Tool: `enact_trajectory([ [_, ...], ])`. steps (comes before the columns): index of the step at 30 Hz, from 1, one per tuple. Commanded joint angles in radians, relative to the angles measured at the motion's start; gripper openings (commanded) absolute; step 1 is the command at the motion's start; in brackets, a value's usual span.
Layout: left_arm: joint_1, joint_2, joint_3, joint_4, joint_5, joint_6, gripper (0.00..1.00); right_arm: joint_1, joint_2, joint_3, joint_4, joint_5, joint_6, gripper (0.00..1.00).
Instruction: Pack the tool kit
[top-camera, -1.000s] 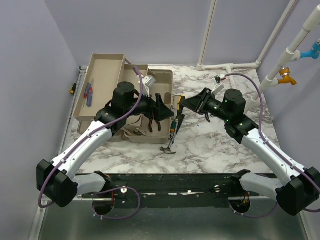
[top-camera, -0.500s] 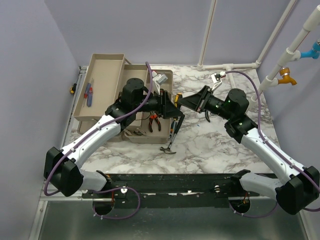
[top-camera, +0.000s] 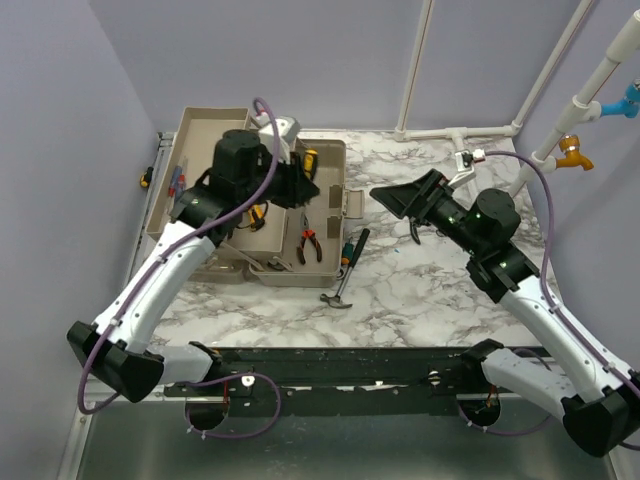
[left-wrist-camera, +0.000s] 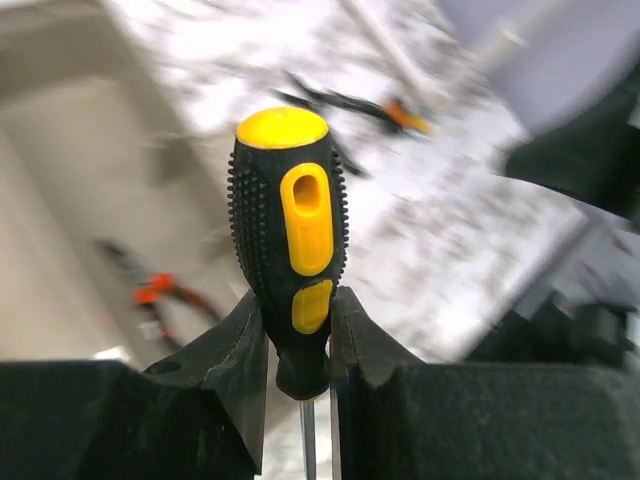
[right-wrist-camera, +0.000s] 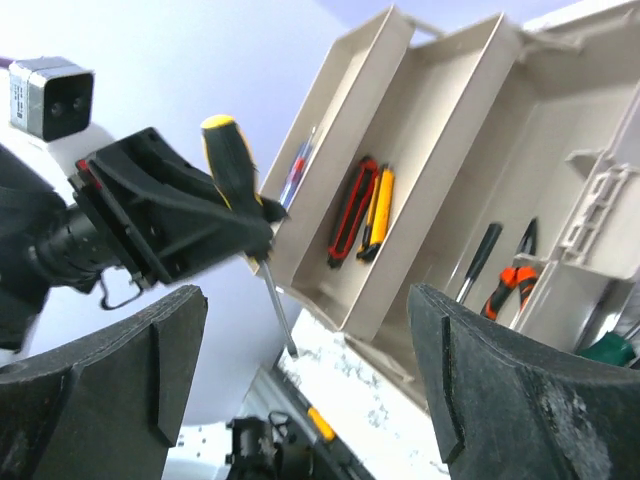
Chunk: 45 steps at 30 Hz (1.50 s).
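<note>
The beige toolbox (top-camera: 332, 160) stands open at the back left, its fold-out trays (top-camera: 212, 130) spread to the left. My left gripper (top-camera: 298, 180) hovers over the box, shut on a black-and-yellow screwdriver (left-wrist-camera: 290, 215) at the neck of its handle, shaft pointing down. My right gripper (top-camera: 398, 198) is open and empty over the table right of the box, facing it. In the right wrist view the screwdriver (right-wrist-camera: 232, 160) shows in the left gripper before the trays (right-wrist-camera: 440, 130). Orange pliers (top-camera: 308, 243) lie in the box. A hammer (top-camera: 337, 291) and a green-handled screwdriver (top-camera: 352, 248) lie on the table.
Red and yellow knives (right-wrist-camera: 365, 210) lie in one tray, red and blue tools (top-camera: 176, 186) in the far-left tray. A black-handled tool (right-wrist-camera: 482, 258) lies in the box beside the pliers. White pipes (top-camera: 460, 132) run along the table's back edge and right wall.
The screwdriver passed from my right gripper to my left. The left arm then swung back left over the toolbox with it. The right gripper opened and drew back to the right.
</note>
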Motion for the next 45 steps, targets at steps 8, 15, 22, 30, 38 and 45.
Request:
enact_trajectory([
  [8,0.213,0.02,0.242,-0.271,-0.924,0.465,0.0,0.004,-0.073,0.018,-0.189,0.267,-0.119,0.88],
  [15,0.355,0.117,0.238,-0.172,-0.831,0.447,0.0,0.004,-0.037,0.021,-0.334,0.374,-0.132,0.88],
  [22,0.376,0.187,0.396,-0.353,-0.651,0.314,0.98,0.004,0.061,0.022,-0.548,0.553,-0.055,0.9],
  [30,0.376,-0.061,0.229,-0.243,-0.344,0.195,0.99,0.004,0.164,-0.06,-0.521,0.554,0.08,0.85],
  [38,0.376,-0.421,-0.17,0.01,-0.236,0.042,0.98,0.004,0.262,-0.216,-0.224,0.319,0.178,0.78],
  [45,0.376,-0.539,-0.303,0.06,-0.152,0.048,0.99,0.011,0.453,-0.243,0.049,0.084,0.253,0.66],
])
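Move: Off to the holding left hand's left, about 28 cm, and 15 cm ahead and 10 cm lower, is the upper tray that takes the yellow-black screwdriver. The red-blue screwdriver in it lies roughly 33 cm left and 13 ahead, the utility knife 18 left, 12 ahead, 20 below. Beneath the empty right hand lies the hammer, some 34 cm down, 6 left, 3 ahead; the green screwdriver is about 4 cm beyond it, against the box. Swinging left some 26 cm and forward about 12, the left hand carries the yellow-black screwdriver over the upper tray, wrist turning until the fingers point forward and down, opens wide to let go, then draws back about 14 cm, drifting right and rising. The right hand, open, drops about 27 cm towards the hammer, tipping its fingers down some 40 degrees and starting to close, without visible contact. ##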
